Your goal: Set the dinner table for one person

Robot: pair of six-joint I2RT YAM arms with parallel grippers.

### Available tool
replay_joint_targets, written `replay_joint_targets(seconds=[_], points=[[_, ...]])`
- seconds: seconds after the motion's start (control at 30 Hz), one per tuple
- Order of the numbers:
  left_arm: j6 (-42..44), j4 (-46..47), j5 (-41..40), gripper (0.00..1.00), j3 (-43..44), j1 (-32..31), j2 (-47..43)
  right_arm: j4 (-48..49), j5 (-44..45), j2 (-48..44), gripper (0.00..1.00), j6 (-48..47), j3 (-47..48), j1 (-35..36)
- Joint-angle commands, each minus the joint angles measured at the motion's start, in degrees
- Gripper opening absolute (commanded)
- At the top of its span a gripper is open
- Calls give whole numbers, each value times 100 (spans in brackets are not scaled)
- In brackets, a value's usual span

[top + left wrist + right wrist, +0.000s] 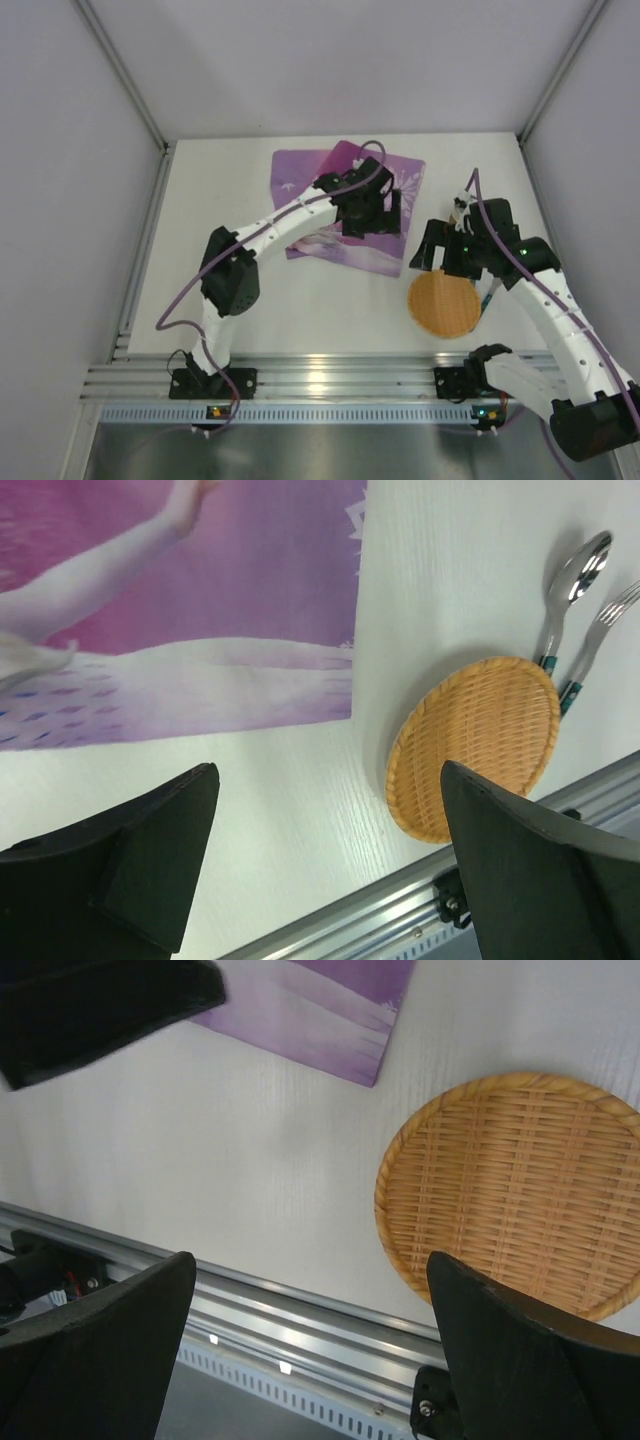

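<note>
The white dinner table (300, 310) carries a purple-pink placemat (300, 180) at its middle back. My left gripper (372, 215) hovers over the placemat's right part, open and empty; the left wrist view shows its jaws (330, 870) wide apart above bare table. A round wicker plate (443, 303) lies on the table to the right of the placemat, near the front rail. My right gripper (442, 256) hovers just behind the plate, open and empty (310, 1350). A spoon (570, 590) and a fork (600, 630) lie beside the plate (475, 745), mostly hidden under the right arm in the top view.
A silver aluminium rail (330, 375) runs along the near edge, with both arm bases on it. Grey walls enclose the table at the left, back and right. The left arm's black end (100, 1005) shows at the top left of the right wrist view.
</note>
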Motion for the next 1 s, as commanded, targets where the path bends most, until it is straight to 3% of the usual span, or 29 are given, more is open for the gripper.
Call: replay_joint_targets(seconds=[0.0, 0.2, 0.3, 0.57, 0.8, 0.97], points=[[-399, 10, -304, 97, -716, 509, -1319, 449, -227, 124, 100, 208, -70, 65], [-559, 985, -324, 92, -3511, 1764, -3086, 1003, -544, 755, 100, 638, -193, 65], [-401, 1346, -200, 92, -4420, 2330, -3605, 1196, -562, 1257, 100, 647, -70, 74], [-199, 1663, 133, 86, -4940, 2682, -3159, 1460, -702, 1979, 99, 674, 211, 144], [-199, 1891, -16, 61, -5142, 2744, -2631, 1504, -693, 2084, 99, 735, 97, 188], [-84, 2067, -51, 58, -5204, 2840, -2438, 1495, -676, 2128, 97, 718, 53, 179]])
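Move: The placemat's near left corner, beside its folded-over part, lies about 20 cm to the left hand's left, 2 cm farther out and some 13 cm down. From that hand the near right corner is about 10 cm right and 3 cm back, and the woven plate 21 cm right and 10 cm back. From the right hand that near right corner is roughly 8 cm ahead, 7 cm left and 18 cm down; the plate's middle is 4 cm right and 1 cm ahead. The placemat's near left corner draws the open, empty left hand some 25 cm leftward over the cloth, rising about 5 cm, then sinking to end well below its start. It turns about 30 degrees counter-clockwise and its fingers narrow to a bit over half open, just short of the corner. The right hand, still wide open, sinks about 6 cm and eases forward and left towards the near right corner. ##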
